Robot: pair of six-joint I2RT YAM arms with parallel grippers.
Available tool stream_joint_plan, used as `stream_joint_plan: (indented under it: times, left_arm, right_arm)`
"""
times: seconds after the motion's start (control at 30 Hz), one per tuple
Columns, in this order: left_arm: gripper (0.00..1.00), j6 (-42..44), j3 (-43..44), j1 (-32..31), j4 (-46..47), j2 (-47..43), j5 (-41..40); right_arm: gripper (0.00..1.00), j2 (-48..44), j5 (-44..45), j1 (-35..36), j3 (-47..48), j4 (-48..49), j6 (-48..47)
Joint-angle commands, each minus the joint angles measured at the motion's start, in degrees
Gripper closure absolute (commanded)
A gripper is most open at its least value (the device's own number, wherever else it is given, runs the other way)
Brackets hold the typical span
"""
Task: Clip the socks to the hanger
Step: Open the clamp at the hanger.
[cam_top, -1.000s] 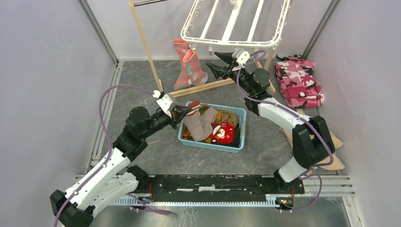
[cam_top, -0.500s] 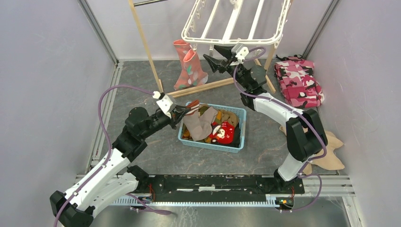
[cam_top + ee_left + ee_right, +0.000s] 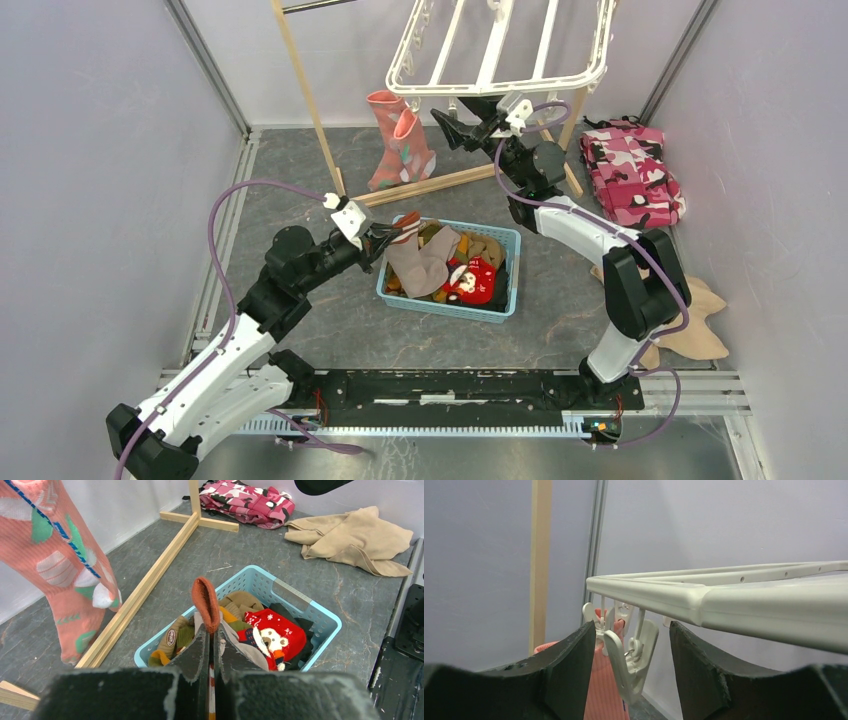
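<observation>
The white hanger [image 3: 497, 48] hangs at the back, and two salmon-pink socks [image 3: 400, 148] are clipped to its left corner. My right gripper [image 3: 456, 118] is open just under the hanger's near rim. In the right wrist view a white clip [image 3: 633, 661] dangles between its fingers [image 3: 569, 675], untouched, with a pink sock [image 3: 601, 690] behind. My left gripper [image 3: 210, 632] is shut on a grey-brown sock [image 3: 420, 265] with a rust tip [image 3: 205, 600]. It holds the sock above the blue basket [image 3: 508, 303]. A red sock [image 3: 280, 632] lies in the basket.
The light wooden stand [image 3: 312, 105] rises left of the hanger, with its base bar [image 3: 145, 590] on the floor behind the basket. A pink camouflage cloth [image 3: 630, 175] lies at the back right and a tan garment [image 3: 700, 325] at the right. Walls close in both sides.
My right gripper has risen, up to the hanger's near rim, staying open. The left arm and its sock have stayed put.
</observation>
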Motion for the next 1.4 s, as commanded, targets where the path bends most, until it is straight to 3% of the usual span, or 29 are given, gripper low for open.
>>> stream_joint_plan:
  times: [0.0, 0.87, 1.2, 1.37]
  left_arm:
    - [0.98, 2.16, -0.12, 0.51, 1.47, -0.2, 0.71]
    - [0.98, 2.46, -0.07, 1.09, 1.31, -0.22, 1.02]
    - [0.98, 2.5, -0.01, 1.16, 1.3, -0.06, 1.18]
    - [0.98, 2.46, -0.08, 1.35, 1.3, -0.05, 1.27]
  right_arm:
    - [0.38, 0.2, -0.72, 0.02, 0.44, 4.77, 1.22]
    - [0.48, -0.06, -2.72, 0.04, -0.17, 6.56, 3.23]
    - [0.6, -0.33, -2.7, 0.08, 0.15, 5.78, 3.23]
    - [0.75, -0.33, -2.66, 0.04, 0.35, 5.28, 3.25]
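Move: The free clamp on the hanger hangs right between the right gripper's open fingertips, about 2 cm to the left and 1 cm ahead of the hand point, level with it. The hanger's rim passes some 6 cm above the clamp. The nearest pink sock hangs roughly 8 cm left and 2 cm ahead of the right hand, its middle about 10 cm lower. From the left hand the clamp is around 20 cm ahead, 14 cm right and 12 cm up. Close the right gripper on the clamp's two wings, roughly halving the finger gap: narrow slowly at first, then faster, until the pads begin to pinch the wings from both sides. Keep the fingers slanting up and to the left under the rim, and let the hand ease back only about 1 cm, with hardly any turn. ##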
